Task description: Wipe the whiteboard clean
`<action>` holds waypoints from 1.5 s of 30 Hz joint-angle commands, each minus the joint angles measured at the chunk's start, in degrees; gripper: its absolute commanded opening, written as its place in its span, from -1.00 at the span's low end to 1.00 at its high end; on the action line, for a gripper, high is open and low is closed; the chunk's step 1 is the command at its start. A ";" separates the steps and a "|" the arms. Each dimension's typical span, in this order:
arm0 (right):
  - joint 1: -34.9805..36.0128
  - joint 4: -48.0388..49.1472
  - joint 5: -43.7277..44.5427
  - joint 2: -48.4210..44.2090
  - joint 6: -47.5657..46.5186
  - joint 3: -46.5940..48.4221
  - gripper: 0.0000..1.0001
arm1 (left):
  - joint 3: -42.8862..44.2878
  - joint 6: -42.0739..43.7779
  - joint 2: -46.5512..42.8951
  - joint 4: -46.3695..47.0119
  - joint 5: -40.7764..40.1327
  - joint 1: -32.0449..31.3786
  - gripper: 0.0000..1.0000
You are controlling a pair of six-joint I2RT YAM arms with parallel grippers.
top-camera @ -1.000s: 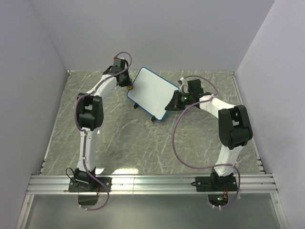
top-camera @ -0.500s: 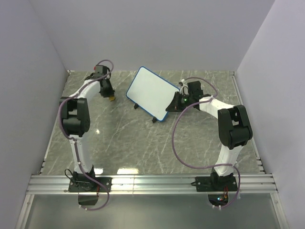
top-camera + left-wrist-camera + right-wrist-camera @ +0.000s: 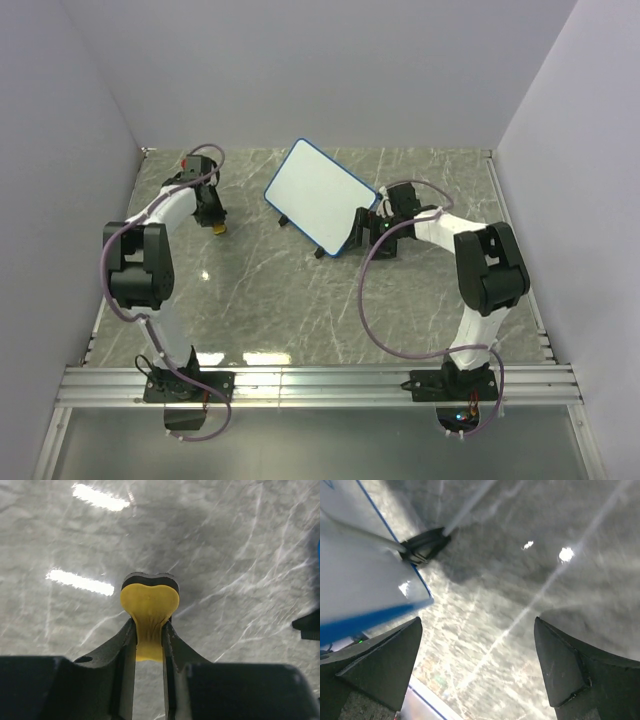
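The whiteboard (image 3: 320,195), white with a thin blue frame and black feet, stands tilted at the back middle of the table; its face shows no marks. Its blue corner and one black foot show in the right wrist view (image 3: 360,570). My left gripper (image 3: 217,226) is well left of the board, low over the table, shut on the yellow bone-shaped eraser (image 3: 149,614). My right gripper (image 3: 368,232) is open and empty just beside the board's right corner, not holding it (image 3: 477,665).
Grey marble tabletop (image 3: 300,300) with walls on the left, back and right. A metal rail (image 3: 320,382) runs along the near edge by the arm bases. Purple cables loop off both arms.
My left gripper has carried the eraser away from the board's left edge, leftward and down toward the table. My right gripper has drawn back from the board's right corner and now stands open.
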 commanded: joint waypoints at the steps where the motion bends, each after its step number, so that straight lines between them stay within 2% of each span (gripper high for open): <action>1: 1.09 -4.64 5.13 -6.18 1.13 -0.75 0.99 | -2.07 0.98 -4.85 -1.03 -2.36 1.14 -0.99; 5: 1.00 -6.31 9.70 -12.34 2.71 -1.28 0.99 | -3.66 0.18 -5.20 -3.14 -3.25 1.84 -0.96; 6: 1.09 -6.66 10.23 -13.66 3.32 -1.72 0.99 | -3.92 -0.25 -4.85 -3.84 -2.81 1.76 -0.68; 8: 1.09 -7.02 11.81 -17.78 3.85 -2.94 0.99 | -5.06 -0.52 -4.76 -3.76 -2.11 1.84 -0.34; 9: 1.09 -7.28 12.25 -20.58 4.46 -3.47 0.99 | -5.59 -0.87 -4.76 -3.67 -1.41 1.84 -0.10; 11: 1.09 -7.46 13.05 -23.58 4.91 -5.23 0.99 | -7.17 -1.31 -4.94 -3.40 -0.52 1.76 0.08; 12: 1.00 -7.55 13.14 -26.56 5.43 -5.93 1.00 | -7.61 -1.48 -5.20 -3.40 -0.08 1.84 0.25; 14: 1.17 -7.72 13.66 -29.82 5.96 -7.52 0.99 | -9.02 -1.57 -5.81 -3.49 1.15 1.84 0.41; 15: 1.26 -7.98 13.75 -32.80 6.49 -8.04 0.99 | -9.46 -1.57 -6.60 -3.75 1.41 1.84 0.90; 16: 1.35 -8.07 13.84 -34.22 6.84 -8.40 0.99 | -9.73 -1.66 -7.04 -4.10 1.59 1.76 0.99; 23: 3.11 -8.34 13.22 -43.54 9.91 -9.37 0.99 | -6.22 -2.63 -13.19 -9.72 0.27 -1.49 0.99; 26: 4.69 -8.07 13.31 -46.97 11.41 -8.67 0.99 | -2.27 -4.12 -15.30 -11.84 2.11 -5.53 0.99; 27: 5.65 -7.99 13.31 -48.46 11.85 -8.40 0.99 | 0.44 -4.82 -15.66 -12.97 2.20 -8.67 0.99; 33: 8.38 -10.53 13.40 -51.02 12.55 -4.45 0.99 | 10.30 -9.29 -17.94 -16.14 4.13 -18.71 0.99; 39: 9.52 -13.43 16.12 -55.06 12.99 -3.39 0.99 | 16.02 -11.15 -22.07 -21.50 1.59 -22.41 0.99; 45: 9.52 -14.31 16.30 -57.96 13.61 -6.55 0.99 | 16.03 -11.77 -27.78 -25.81 -0.78 -23.29 0.99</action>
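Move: The left hand still grips the eraser just above the table. The bare spot for setting it down is about 4 cm back, 2 cm to the left and 4 cm lower. The whiteboard's middle is roughly 10 cm ahead and 30 cm right of that hand, a little lower, its nearer black clip some 2 cm ahead and 20 cm right. From the open, empty right hand, the whiteboard's middle is about 14 cm ahead and 15 cm left, the eraser roughly 7 cm ahead and 46 cm left. The left hand draws back and then down, opening wide to let go of the eraser on the table; by then it is about 6 cm back and 3 cm lower. Empty, it climbs roughly 25 cm while swinging right. The right hand, already open, backs away from the whiteboard, rising some 25 cm and tilting its fingers up about 30 degrees. ##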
